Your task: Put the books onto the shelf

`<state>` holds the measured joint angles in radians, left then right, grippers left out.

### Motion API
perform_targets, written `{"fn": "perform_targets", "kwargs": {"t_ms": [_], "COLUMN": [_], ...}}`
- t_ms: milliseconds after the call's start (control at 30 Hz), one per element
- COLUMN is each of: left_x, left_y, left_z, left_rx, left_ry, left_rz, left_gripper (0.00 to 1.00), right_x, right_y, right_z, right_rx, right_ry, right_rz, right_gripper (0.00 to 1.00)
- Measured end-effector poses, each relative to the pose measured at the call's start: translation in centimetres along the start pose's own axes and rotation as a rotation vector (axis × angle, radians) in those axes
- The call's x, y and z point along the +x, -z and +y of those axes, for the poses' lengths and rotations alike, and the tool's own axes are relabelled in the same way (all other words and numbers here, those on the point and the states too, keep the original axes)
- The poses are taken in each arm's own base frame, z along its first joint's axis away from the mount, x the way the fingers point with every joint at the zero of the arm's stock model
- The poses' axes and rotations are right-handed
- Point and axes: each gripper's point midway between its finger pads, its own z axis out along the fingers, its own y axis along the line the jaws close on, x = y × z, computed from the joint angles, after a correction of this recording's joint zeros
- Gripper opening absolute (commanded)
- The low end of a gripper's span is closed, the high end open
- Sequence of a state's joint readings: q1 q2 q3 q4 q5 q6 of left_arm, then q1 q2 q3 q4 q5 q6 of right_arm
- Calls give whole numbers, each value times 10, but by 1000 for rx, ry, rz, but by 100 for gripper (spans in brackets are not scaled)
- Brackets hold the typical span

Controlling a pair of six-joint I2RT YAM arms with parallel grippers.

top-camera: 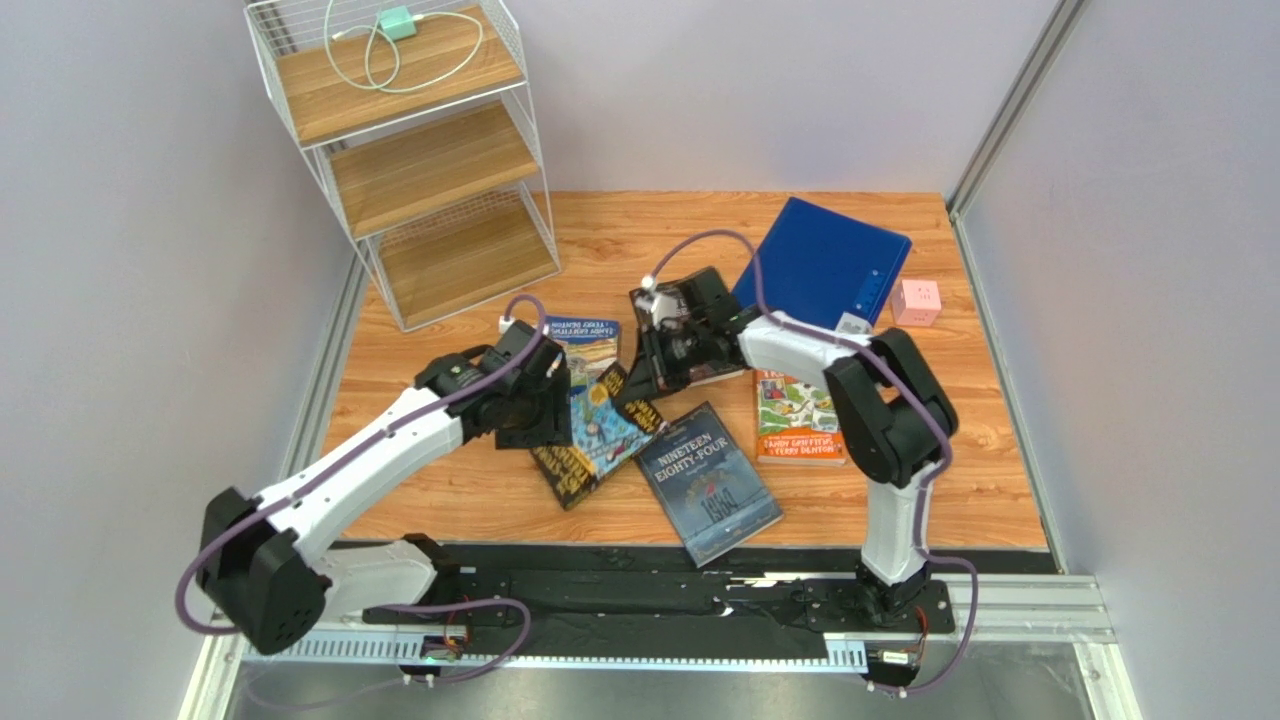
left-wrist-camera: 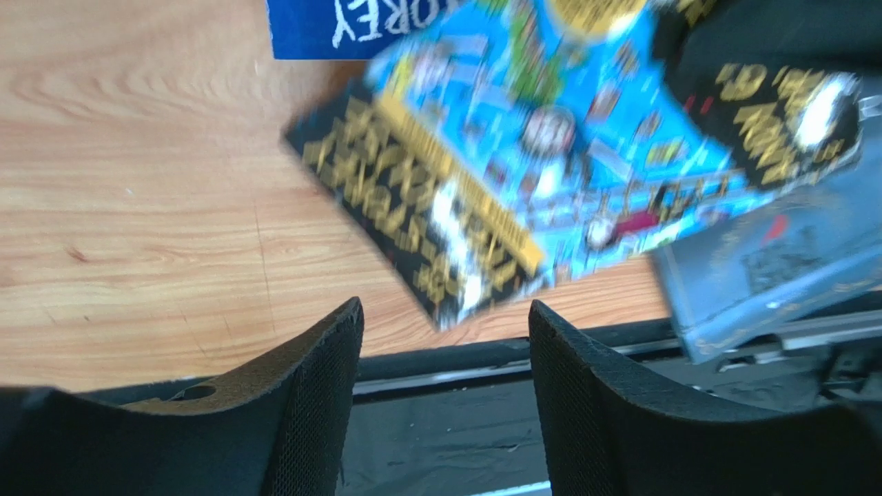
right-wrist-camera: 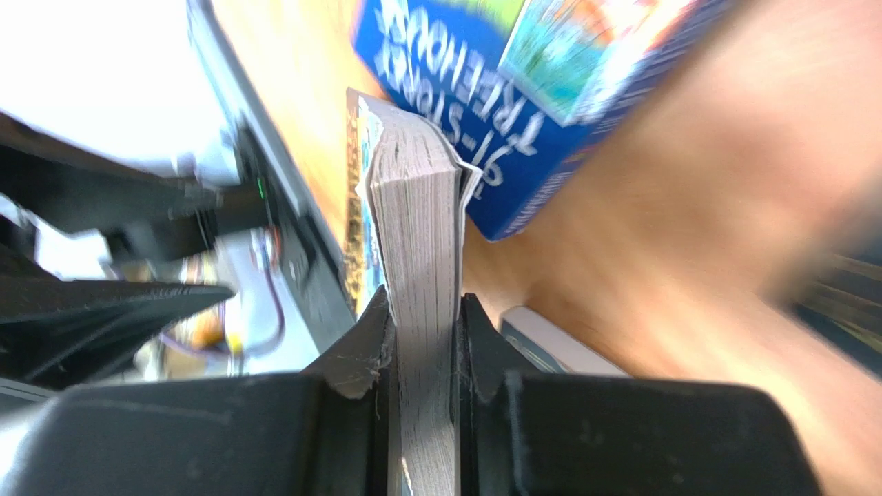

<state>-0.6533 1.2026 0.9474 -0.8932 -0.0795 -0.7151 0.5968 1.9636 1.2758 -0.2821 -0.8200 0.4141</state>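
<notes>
My right gripper is shut on the page edge of the yellow-black Treehouse book, which stands on edge between its fingers. In the top view this book lies tilted between both grippers. Beside its lower left part my left gripper is open, and the left wrist view shows nothing between the fingers; the book is blurred just beyond them. The blue Treehouse book, Nineteen Eighty-Four and the orange Treehouse book lie flat. A dark book is partly hidden under my right gripper. The shelf stands far left.
A large blue folder lies at the back right with a pink cube beside it. A white cable and small green box sit on the shelf's top board. Grey walls close in both sides of the wooden table.
</notes>
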Motion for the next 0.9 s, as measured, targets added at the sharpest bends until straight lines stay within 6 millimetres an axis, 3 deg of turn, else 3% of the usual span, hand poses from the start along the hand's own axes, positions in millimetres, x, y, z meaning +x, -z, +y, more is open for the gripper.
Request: {"fn": "perform_targets", "kwargs": {"t_ms": [167,267,500,533,567,667,900], "left_x": [-15,-13,-11,-12,-14,-20,-21], "left_y": [19,13,-21,-24,-25,-29,-31], "left_z": [-1,-1,-11,-14,-18,-35,-53], "left_rx": [27,20,17,31,48,144,287], "left_ry": [10,9,6,9,13,37,96], "left_rz": [-98,-85,-21,-26,-33,-74,-133], "left_gripper": [67,66,69,74,86,100,100], "right_x": [-47,-50,-13,-13,-15,-22,-24], "right_y": [61,80,66,65,64,62,62], "right_z": [4,-2,-48,-50,-51,-52,-61], "right_rx": [78,108,165,159,148,110,70], "right_ry": [-25,-85,-364,-391,-411,-468,-567], "right_rz": [-272,-398,-471,-480,-494,-551,-635], "right_gripper": [0,0,0,0,0,0,0]}}
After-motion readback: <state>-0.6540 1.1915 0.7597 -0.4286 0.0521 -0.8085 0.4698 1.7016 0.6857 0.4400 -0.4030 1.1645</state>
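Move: The 169-Storey Treehouse book is already off the table in the right fingers, which hold it near its far right corner; its middle is about 5 cm left of the right hand and 6 cm back. From the half-open left hand it lies some 9 cm right, 3 cm ahead and 6 cm below. On the table, roughly 6 cm below the right hand, are the blue treehouse book 8 cm left and 3 ahead, Three Days to See 8 cm right and 9 ahead, and Nineteen Eighty-Four 11 cm right and 13 back. Forward and up, then down again while drawing right, the right hand keeps its pinch on the 169-Storey book, ending about 7 cm to the right and 5 cm forward and turning it clockwise nearly 50 degrees. The left hand bobs up, sinks, then follows rightward and slightly forward beside the book's left end, rolling its right side up and opening fully without gripping the book. ##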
